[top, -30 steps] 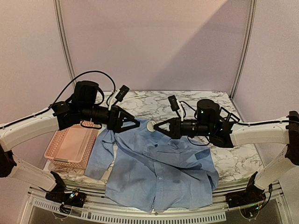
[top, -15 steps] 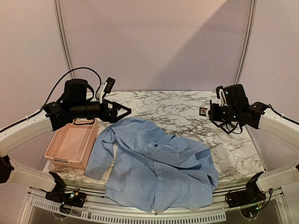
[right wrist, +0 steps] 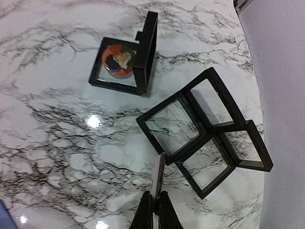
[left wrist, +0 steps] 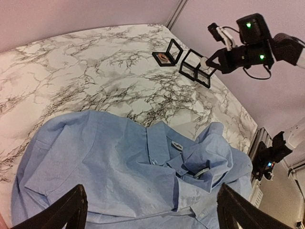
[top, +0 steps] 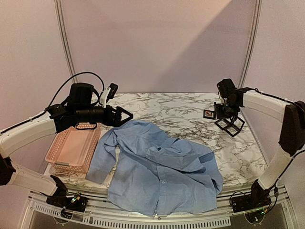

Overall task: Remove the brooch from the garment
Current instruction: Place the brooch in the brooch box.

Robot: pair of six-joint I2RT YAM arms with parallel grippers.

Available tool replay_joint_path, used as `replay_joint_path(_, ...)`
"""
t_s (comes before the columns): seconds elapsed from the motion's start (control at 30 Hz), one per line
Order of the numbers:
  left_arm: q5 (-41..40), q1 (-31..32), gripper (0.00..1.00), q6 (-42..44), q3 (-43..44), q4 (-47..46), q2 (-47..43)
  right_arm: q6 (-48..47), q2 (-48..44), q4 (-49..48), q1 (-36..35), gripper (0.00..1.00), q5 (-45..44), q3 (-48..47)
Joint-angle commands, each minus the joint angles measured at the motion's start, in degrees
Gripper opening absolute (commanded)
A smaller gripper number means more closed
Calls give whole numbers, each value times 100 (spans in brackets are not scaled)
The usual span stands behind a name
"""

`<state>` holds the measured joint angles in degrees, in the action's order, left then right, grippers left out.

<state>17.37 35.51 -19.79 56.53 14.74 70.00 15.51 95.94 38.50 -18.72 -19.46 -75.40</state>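
The garment [top: 157,171], a wrinkled light blue shirt, lies spread across the front of the marble table [top: 176,107]; the left wrist view shows its collar [left wrist: 162,143]. My right gripper [right wrist: 155,193] is shut on the brooch [right wrist: 157,176], a thin round disc seen edge-on. It hangs just above the empty black display frames [right wrist: 176,126] at the back right, away from the shirt. From above, this gripper [top: 222,113] points down at them. My left gripper [top: 127,115] stands open over the shirt's far left shoulder, nothing between its fingers [left wrist: 66,210]. A round grey rim [left wrist: 202,172] shows in a collar fold.
A pink plastic basket [top: 71,150] sits at the left edge, beside the shirt's sleeve. An open black box holding an orange badge [right wrist: 116,59] stands next to the empty frames.
My right gripper has carried the white disc from over the shirt's collar to the back right and turned down over the black frames. The left arm has drawn back to the left.
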Motion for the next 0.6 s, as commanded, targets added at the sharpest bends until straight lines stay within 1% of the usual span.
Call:
replay_joint_path(0.0,69,-53,94,-105,95,101,85,-472,837,530,113,0,-758,-480)
replay_joint_path(0.17,98,-53,94,-103,104,92,85,-581,1394,746,156,0,-1282,-896)
replay_joint_path(0.57,136,-53,94,-121,104,87,105,-951,1945,506,272,0,-1646,-1066)
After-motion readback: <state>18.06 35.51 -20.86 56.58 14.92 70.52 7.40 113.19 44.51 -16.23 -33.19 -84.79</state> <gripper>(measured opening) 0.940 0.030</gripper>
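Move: The right hand, still pinching a brooch on edge, goes for the nearer of two empty open boxes that stand joined, roughly 4 cm ahead, 8 cm to its right and 12 cm below. The farther empty box is about 8 cm ahead and 4 cm right; the filled box with a brooch inside lies some 14 cm ahead and 3 cm left, both equally low. From the left hand the nearer empty box is about 50 cm right, 16 cm ahead and 22 cm below. Downward about 6 cm and rightward about 5 cm, with a smaller push forward, the right hand carries the brooch in towards the nearer empty box. Most of the sinking comes early, then it eases while still sliding right. The wrist tilts by some 25 degrees so that the fingers lean more to the right and less forward; they stay shut on the brooch's rim. ##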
